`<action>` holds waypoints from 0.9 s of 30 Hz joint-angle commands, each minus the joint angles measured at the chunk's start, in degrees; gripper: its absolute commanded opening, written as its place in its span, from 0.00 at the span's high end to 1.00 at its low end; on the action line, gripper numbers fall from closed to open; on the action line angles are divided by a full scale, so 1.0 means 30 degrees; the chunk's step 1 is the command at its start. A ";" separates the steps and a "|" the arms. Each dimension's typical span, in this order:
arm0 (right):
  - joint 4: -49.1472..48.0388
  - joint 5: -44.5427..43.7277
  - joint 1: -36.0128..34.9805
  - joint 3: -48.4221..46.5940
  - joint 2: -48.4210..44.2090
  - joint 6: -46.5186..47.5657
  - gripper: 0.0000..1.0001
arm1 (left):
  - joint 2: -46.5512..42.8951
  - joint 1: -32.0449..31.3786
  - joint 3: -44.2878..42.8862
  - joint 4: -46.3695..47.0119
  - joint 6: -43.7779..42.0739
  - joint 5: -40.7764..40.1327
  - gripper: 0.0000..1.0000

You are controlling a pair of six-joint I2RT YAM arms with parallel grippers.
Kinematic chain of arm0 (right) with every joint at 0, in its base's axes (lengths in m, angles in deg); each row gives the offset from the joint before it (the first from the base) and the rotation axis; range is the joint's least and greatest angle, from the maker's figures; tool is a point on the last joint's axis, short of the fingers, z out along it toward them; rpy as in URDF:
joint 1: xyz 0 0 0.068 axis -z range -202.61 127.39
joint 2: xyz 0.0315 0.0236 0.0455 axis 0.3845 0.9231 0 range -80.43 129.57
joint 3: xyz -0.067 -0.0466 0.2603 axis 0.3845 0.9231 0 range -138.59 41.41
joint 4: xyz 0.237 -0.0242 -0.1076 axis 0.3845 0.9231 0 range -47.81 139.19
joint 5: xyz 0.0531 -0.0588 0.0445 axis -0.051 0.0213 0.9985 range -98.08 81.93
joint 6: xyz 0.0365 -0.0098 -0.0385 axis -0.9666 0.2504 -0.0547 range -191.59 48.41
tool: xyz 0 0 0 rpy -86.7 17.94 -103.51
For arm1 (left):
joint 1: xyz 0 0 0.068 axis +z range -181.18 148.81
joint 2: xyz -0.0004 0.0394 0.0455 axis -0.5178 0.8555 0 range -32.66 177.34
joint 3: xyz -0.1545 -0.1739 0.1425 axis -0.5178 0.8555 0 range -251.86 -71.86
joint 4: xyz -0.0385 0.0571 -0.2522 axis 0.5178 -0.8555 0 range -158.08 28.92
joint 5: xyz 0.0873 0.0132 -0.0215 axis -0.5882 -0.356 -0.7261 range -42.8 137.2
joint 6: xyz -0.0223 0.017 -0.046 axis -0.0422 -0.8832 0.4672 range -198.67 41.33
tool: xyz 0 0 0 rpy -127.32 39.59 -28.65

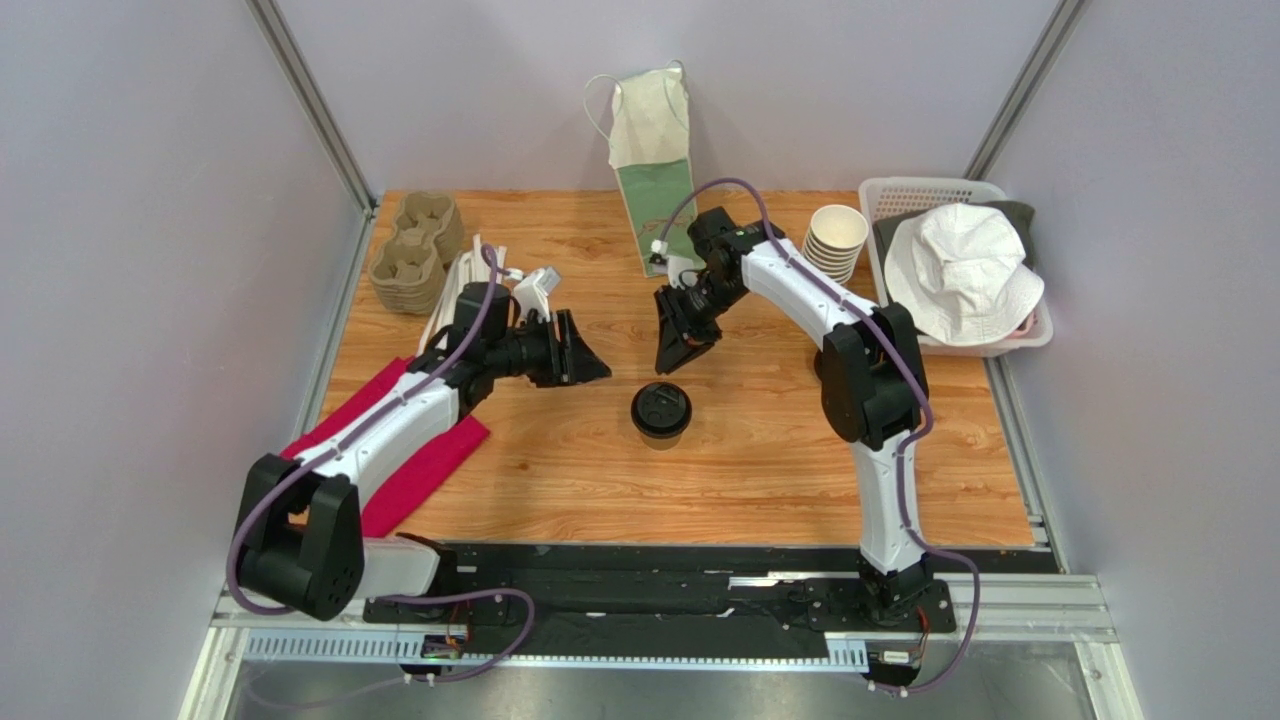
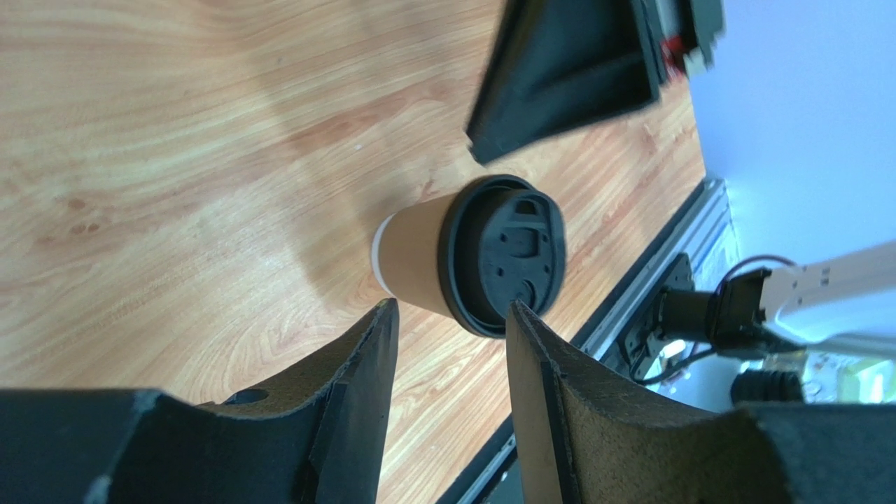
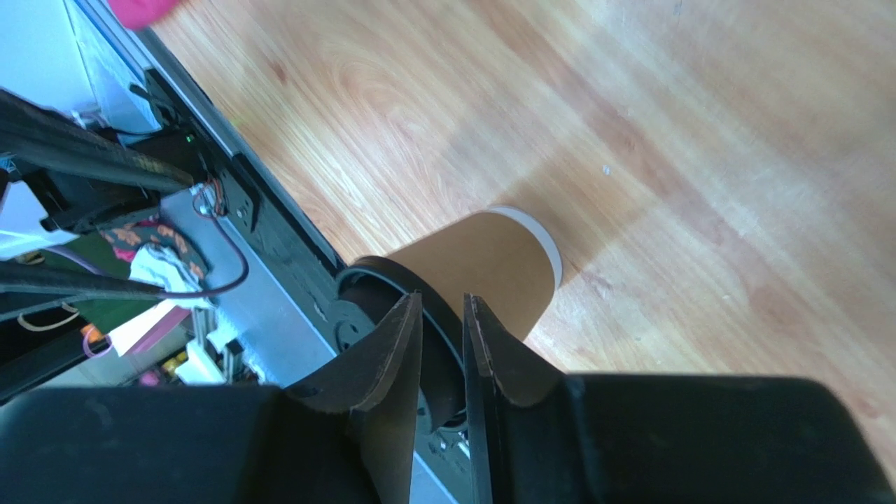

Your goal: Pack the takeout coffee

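Observation:
The takeout coffee, a kraft-brown cup with a black lid, stands upright on the wooden table near the middle. My left gripper hovers to its upper left, open and holding nothing. In the left wrist view the coffee lies just beyond the left gripper, apart from both fingers. My right gripper hangs just behind the cup. In the right wrist view the right gripper stands open by a narrow gap with nothing in it, and the coffee is past the fingertips.
A green-and-white paper bag stands at the back centre. To its right are a stack of lidless cups and a white basket holding a white hat. A pulp cup carrier and a red cloth lie at the left.

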 commanded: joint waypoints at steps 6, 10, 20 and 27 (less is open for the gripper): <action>0.1277 -0.1236 0.1794 -0.1366 -0.2427 0.0862 0.73 | -0.2200 -0.1645 -0.2001 -0.4919 -0.7094 0.1070 0.53; 0.0958 -0.0449 0.1796 0.1269 -0.4126 0.0630 0.73 | -0.1996 -0.3492 -0.2939 -0.5221 -0.7776 0.0570 0.61; 0.0107 0.0082 0.1415 0.3970 -0.4628 -0.0075 0.73 | 0.1167 -0.5516 -0.4844 -0.3757 -0.6547 0.0337 0.70; -0.0127 -0.0151 0.1063 0.4204 -0.4423 -0.0221 0.73 | 0.3070 -0.5721 -0.4876 -0.2965 -0.5787 0.0277 0.74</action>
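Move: Back and to the right of the left hand, roughly 4 cm and 9 cm, stands the lidded coffee cup, its middle some 10 cm below; from the right hand it lies about 6 cm back, level sideways and 6 cm down. The green bag stands some 33 cm beyond the cup, straight ahead of it; the spare black lids lie 31 cm to the right of the cup and 14 cm farther out. Swinging back and right about 10 cm, the left hand arcs up 4 cm and then sinks over the lidded cup, turning clockwise nearly 30 degrees as its fingers close from half to about a quarter open. The right hand first goes forward 3 cm, then right and back past its start, rising, and settles clear to the cup's right. Whether the left fingertips touch the lid can't be seen. ##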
